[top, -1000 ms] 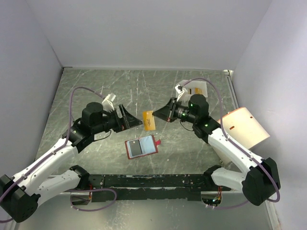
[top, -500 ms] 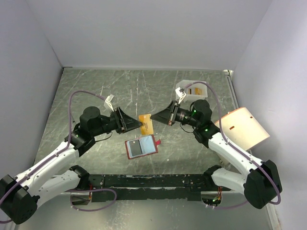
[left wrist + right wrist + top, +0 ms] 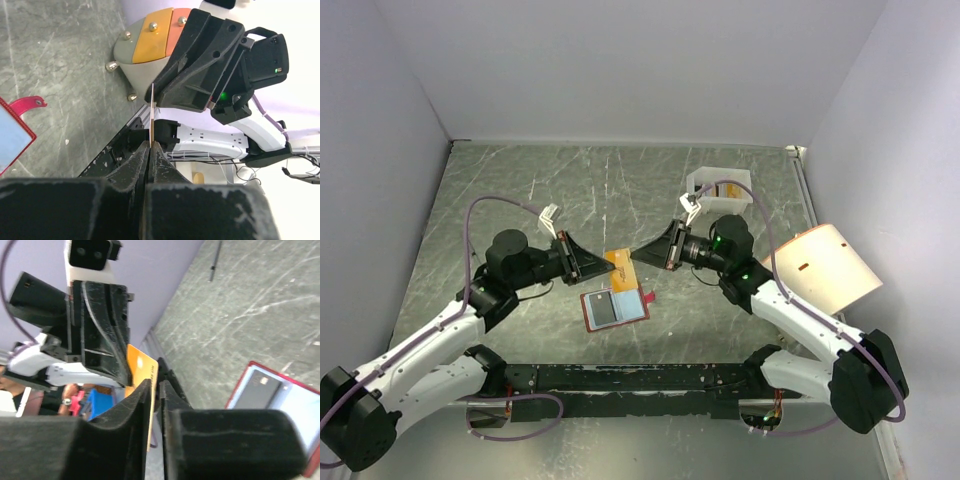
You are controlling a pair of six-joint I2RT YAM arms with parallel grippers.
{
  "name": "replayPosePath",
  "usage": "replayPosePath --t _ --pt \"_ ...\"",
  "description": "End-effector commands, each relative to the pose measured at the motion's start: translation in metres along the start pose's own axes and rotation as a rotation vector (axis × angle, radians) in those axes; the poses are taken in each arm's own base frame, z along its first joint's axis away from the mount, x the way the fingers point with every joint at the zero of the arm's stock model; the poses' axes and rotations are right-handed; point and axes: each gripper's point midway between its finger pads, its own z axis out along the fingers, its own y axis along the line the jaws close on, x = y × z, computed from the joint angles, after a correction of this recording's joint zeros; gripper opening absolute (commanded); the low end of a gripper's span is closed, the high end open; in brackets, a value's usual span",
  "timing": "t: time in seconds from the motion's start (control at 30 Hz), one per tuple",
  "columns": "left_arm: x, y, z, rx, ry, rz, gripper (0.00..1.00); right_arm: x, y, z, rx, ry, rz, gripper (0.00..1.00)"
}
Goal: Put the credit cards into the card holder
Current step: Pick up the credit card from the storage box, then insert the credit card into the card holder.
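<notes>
An orange credit card (image 3: 623, 270) hangs above the table between both grippers. My left gripper (image 3: 607, 262) is shut on its left edge; in the left wrist view the card (image 3: 151, 112) stands edge-on, pinched at the fingertips (image 3: 150, 144). My right gripper (image 3: 639, 257) faces it from the right. In the right wrist view the card (image 3: 142, 367) lies against one finger, and a narrow gap shows to the other (image 3: 156, 385). The red card holder (image 3: 614, 307) lies open just below, a dark card (image 3: 262, 387) in its pocket.
A white open-topped box (image 3: 721, 187) with more cards stands at the back right. A pale rounded case with brass feet (image 3: 827, 266) sits by the right wall. The black base rail (image 3: 640, 378) runs along the near edge.
Both grippers came together towards the middle, above the card holder. The left gripper closed on the orange card. The right gripper's jaws have parted slightly.
</notes>
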Motion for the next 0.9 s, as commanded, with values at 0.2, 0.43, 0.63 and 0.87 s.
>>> replayPosePath --t 0.2,0.43,0.63,0.87 --pt "0.009 0.058 -0.008 -0.22 -0.001 0.001 0.07 0.004 -0.074 -0.015 0.372 -0.019 -0.094 0.5" --pt "0.016 0.101 -0.006 -0.376 0.036 0.012 0.07 0.024 -0.129 -0.019 0.553 0.074 -0.126 0.58" --pt "0.023 0.131 -0.005 -0.429 0.07 -0.024 0.07 0.049 -0.166 -0.02 0.691 0.207 -0.166 0.57" --pt "0.032 0.158 -0.008 -0.466 0.122 -0.056 0.07 0.076 -0.183 -0.019 0.777 0.328 -0.222 0.55"
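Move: The orange card is pinched between both hands' fingertips. The open card holder lies roughly 24 cm below the left hand, level with it and 1 cm to its right; the black card in its left page is level with that hand and 2 cm to its left. From the right hand, the holder is about 1 cm back, 4 cm left and 24 cm down, its red strap 1 cm ahead, 4 cm right and equally low. Down towards the open holder go both hands. The left keeps its pinch on the orange card, sinking about 15 cm while drifting 3 cm left and tipping its fingers down. The right opens to a bit over half, lets go of the card, backs off to its right and slightly forward, and descends some 19 cm towards the strap side, fingers tipping down about 45 degrees. ##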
